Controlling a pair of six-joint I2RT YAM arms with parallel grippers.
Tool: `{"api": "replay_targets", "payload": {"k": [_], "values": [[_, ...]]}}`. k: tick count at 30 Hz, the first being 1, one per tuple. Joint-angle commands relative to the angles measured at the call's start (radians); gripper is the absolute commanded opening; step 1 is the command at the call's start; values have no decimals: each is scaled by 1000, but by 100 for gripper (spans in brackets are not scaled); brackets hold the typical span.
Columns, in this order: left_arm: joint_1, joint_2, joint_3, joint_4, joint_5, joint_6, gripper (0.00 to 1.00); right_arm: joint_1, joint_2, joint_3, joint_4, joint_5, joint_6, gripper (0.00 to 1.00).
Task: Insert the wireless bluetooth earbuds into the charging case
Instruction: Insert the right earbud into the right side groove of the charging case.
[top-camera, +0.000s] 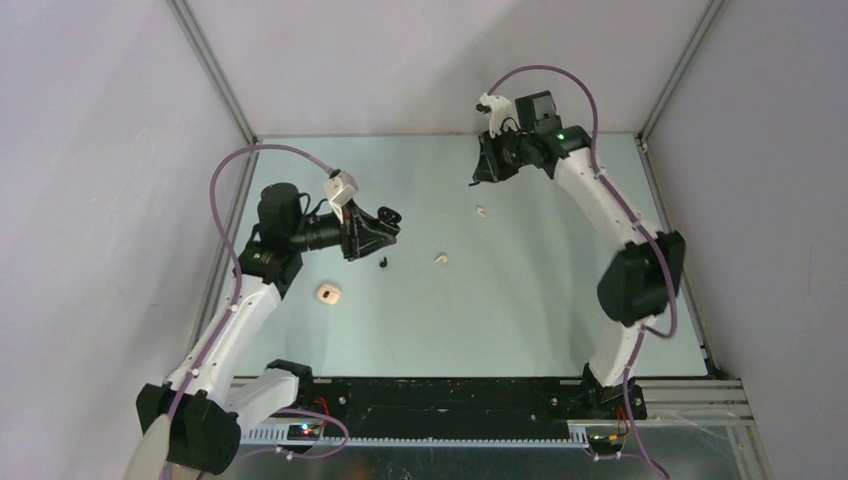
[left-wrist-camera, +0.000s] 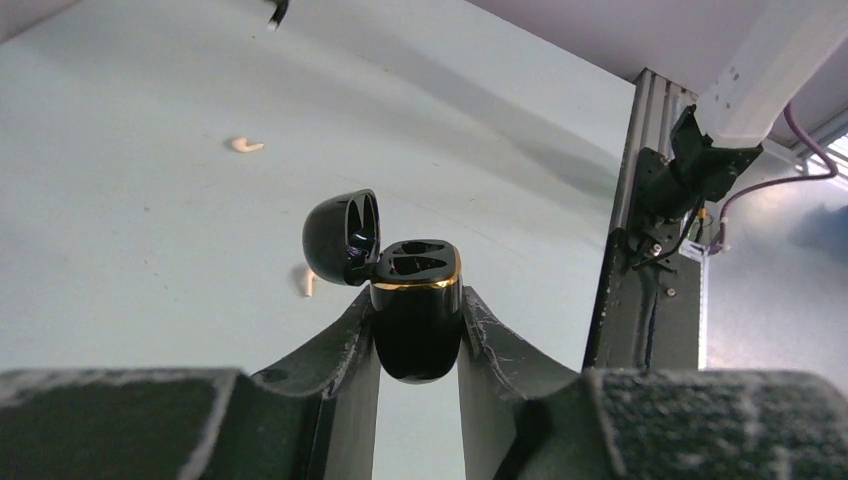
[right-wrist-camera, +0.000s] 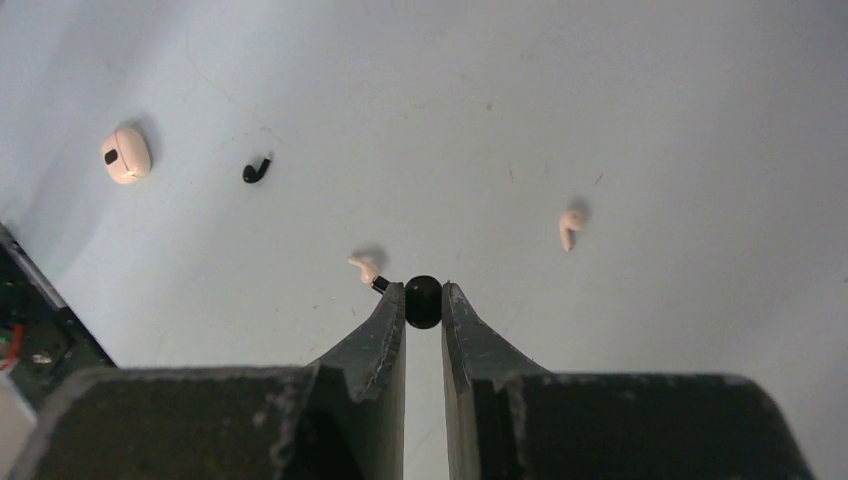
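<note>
My left gripper (top-camera: 383, 228) (left-wrist-camera: 418, 305) is shut on the black charging case (left-wrist-camera: 418, 320), held above the table with its lid (left-wrist-camera: 343, 238) open and both sockets showing. My right gripper (top-camera: 479, 177) (right-wrist-camera: 423, 302) is shut on a black earbud (right-wrist-camera: 423, 300), raised over the far middle of the table. A second black earbud (top-camera: 384, 264) (right-wrist-camera: 256, 170) lies on the table under the left gripper. Two beige earbuds (top-camera: 441, 258) (top-camera: 481, 211) lie mid-table; they also show in the right wrist view (right-wrist-camera: 365, 267) (right-wrist-camera: 570, 228).
A closed beige case (top-camera: 328, 293) (right-wrist-camera: 126, 156) lies on the table near the left arm. Grey walls and metal frame posts (left-wrist-camera: 625, 250) bound the table on three sides. The arm bases and a black rail (top-camera: 430, 400) run along the near edge.
</note>
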Motion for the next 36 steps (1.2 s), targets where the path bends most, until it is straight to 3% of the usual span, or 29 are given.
{"api": "replay_targets", "payload": {"k": [1, 6, 12, 22, 27, 36], "values": [[-33, 30, 4, 71, -34, -57, 0, 84, -250, -113, 88, 141, -146, 10], [-61, 80, 15, 73, -51, -75, 0, 206, -443, -219, 110, 248, -222, 11], [-79, 144, 43, 49, -6, -79, 0, 404, -526, -246, 96, 367, -283, 11], [-86, 157, 61, -5, 152, -44, 0, 656, -500, -249, 140, 638, -365, 11], [-88, 142, 46, -15, 224, -22, 0, 708, -475, -227, 139, 703, -370, 11], [-87, 76, -40, 112, 289, -23, 0, 806, -481, -198, 72, 756, -407, 11]]}}
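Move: The open black charging case in the left fingers lies about 19 cm back, 16 cm left and 6 cm above the right hand, which holds the right earbud; that earbud is some 19 cm ahead, 17 cm right and 5 cm below the left hand. Some 20 cm below the right hand's height, a peach earbud lies 8 cm back and 9 cm left of that hand, and the other black earbud 9 cm back and 22 cm left. Right hand swings the pinched earbud back 20 cm, left and up towards the case, which left shifts back-right. ##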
